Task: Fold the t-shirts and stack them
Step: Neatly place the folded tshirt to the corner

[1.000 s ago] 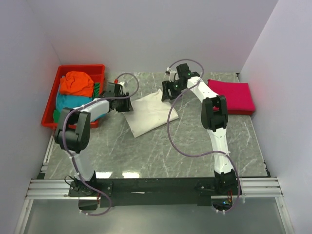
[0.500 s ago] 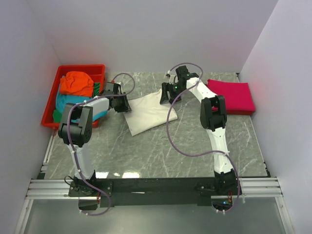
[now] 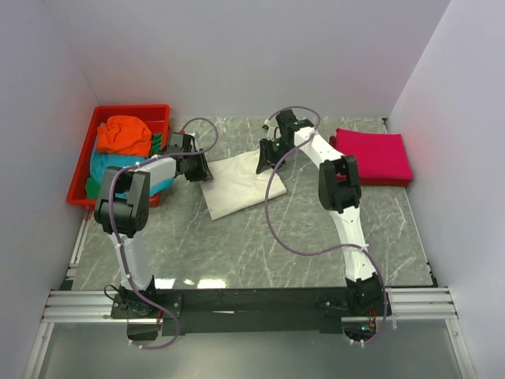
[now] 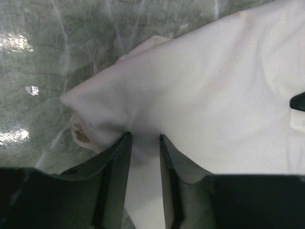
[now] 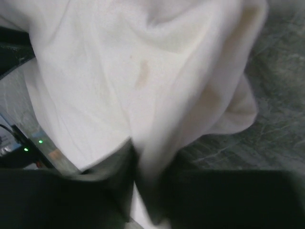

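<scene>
A cream-white t-shirt [image 3: 237,183] lies partly folded on the marble table [image 3: 260,237]. My left gripper [image 3: 200,167] is at its left corner. In the left wrist view the left gripper [image 4: 144,136] is slightly open over the white cloth [image 4: 200,95]. My right gripper [image 3: 268,157] is at the shirt's upper right edge. The right wrist view is blurred. It shows the right gripper [image 5: 152,148] closed around a fold of the white cloth [image 5: 119,71]. A folded magenta-pink t-shirt [image 3: 375,155] lies at the far right.
A red plastic tray [image 3: 81,175] at the far left holds an orange t-shirt [image 3: 126,134] on top of a teal one [image 3: 106,164]. White walls close in the table at the back and on both sides. Purple cables loop from both arms.
My right gripper has moved left and down onto the white shirt's right edge and closed on a fold. The left gripper has shifted slightly, slightly open at the left corner.
</scene>
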You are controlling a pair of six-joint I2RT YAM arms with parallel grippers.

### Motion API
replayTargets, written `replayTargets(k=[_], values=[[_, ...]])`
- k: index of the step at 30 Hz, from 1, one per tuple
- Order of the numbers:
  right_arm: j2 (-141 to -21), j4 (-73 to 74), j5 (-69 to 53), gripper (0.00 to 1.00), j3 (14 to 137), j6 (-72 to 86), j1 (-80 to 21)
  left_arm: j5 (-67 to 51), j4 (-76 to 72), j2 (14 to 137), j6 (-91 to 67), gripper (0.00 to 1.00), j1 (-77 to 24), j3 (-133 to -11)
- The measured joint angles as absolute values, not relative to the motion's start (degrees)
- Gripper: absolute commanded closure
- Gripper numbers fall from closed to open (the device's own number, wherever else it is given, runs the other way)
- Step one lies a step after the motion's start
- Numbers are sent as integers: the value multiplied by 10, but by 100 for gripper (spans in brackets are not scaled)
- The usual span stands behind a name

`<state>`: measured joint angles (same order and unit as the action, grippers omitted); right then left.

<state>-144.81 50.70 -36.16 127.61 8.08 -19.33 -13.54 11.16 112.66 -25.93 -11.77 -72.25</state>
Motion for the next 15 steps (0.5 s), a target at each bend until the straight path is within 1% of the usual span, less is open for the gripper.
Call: replayTargets(k=[1, 2, 3, 4, 5, 8, 9, 12, 15], values=[[-1448, 508, -364, 94, 1276, 80, -194, -136, 112, 1125, -257, 57, -118, -722], [-1448, 510, -367, 100, 1277, 82, -194, -137, 115, 1120, -254, 52, -118, -722], [-1448, 512, -367, 100, 1279, 83, -194, -137, 121, 1113, -248, 45, -118, -722], [-1448, 513, -365, 100, 1280, 82, -194, -136, 131, 1102, -240, 42, -119, -722], [-1448, 514, -362, 100, 1280, 80, -192, -136, 142, 1087, -231, 35, -119, -722], [-1438, 519, -321, 100, 1281, 55, -191, -134, 170, 1003, -192, 23, -120, -721], [-1427, 519, -297, 100, 1273, 43, -191, -129, 172, 967, -179, 17, -120, -721], [-1374, 518, -209, 100, 1236, -1, -191, -109, 161, 821, -135, 11, -119, -711], [-1298, 520, -124, 100, 1200, -47, -189, -93, 131, 686, -106, 9, -119, -667]])
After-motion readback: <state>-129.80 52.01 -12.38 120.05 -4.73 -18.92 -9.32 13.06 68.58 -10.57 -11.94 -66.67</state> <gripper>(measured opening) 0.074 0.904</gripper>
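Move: The folded t-shirt's middle is about 6 cm to the right hand's left, 5 cm back and 2 cm below it; the shirt's far right part already lies between the right fingers. The magenta stack in the corner is roughly 29 cm to the right of the hand and 3 cm farther out. From the left hand, at the shirt's left end, the shirt's middle is some 10 cm right and 2 cm back; the red basket is about 22 cm left, 5 cm ahead and 3 cm higher. The right fingers shut on the bunched far right part of the t-shirt and keep it pinched while the arm draws it right towards the magenta stack, about 8 cm, rising late by some 6 cm as the left-slanting fingers swing to point more downward. The left hand comes off the shirt, opening wide, shoots up nearly 30 cm and a little back, and tips its fingers up some 40 degrees. ##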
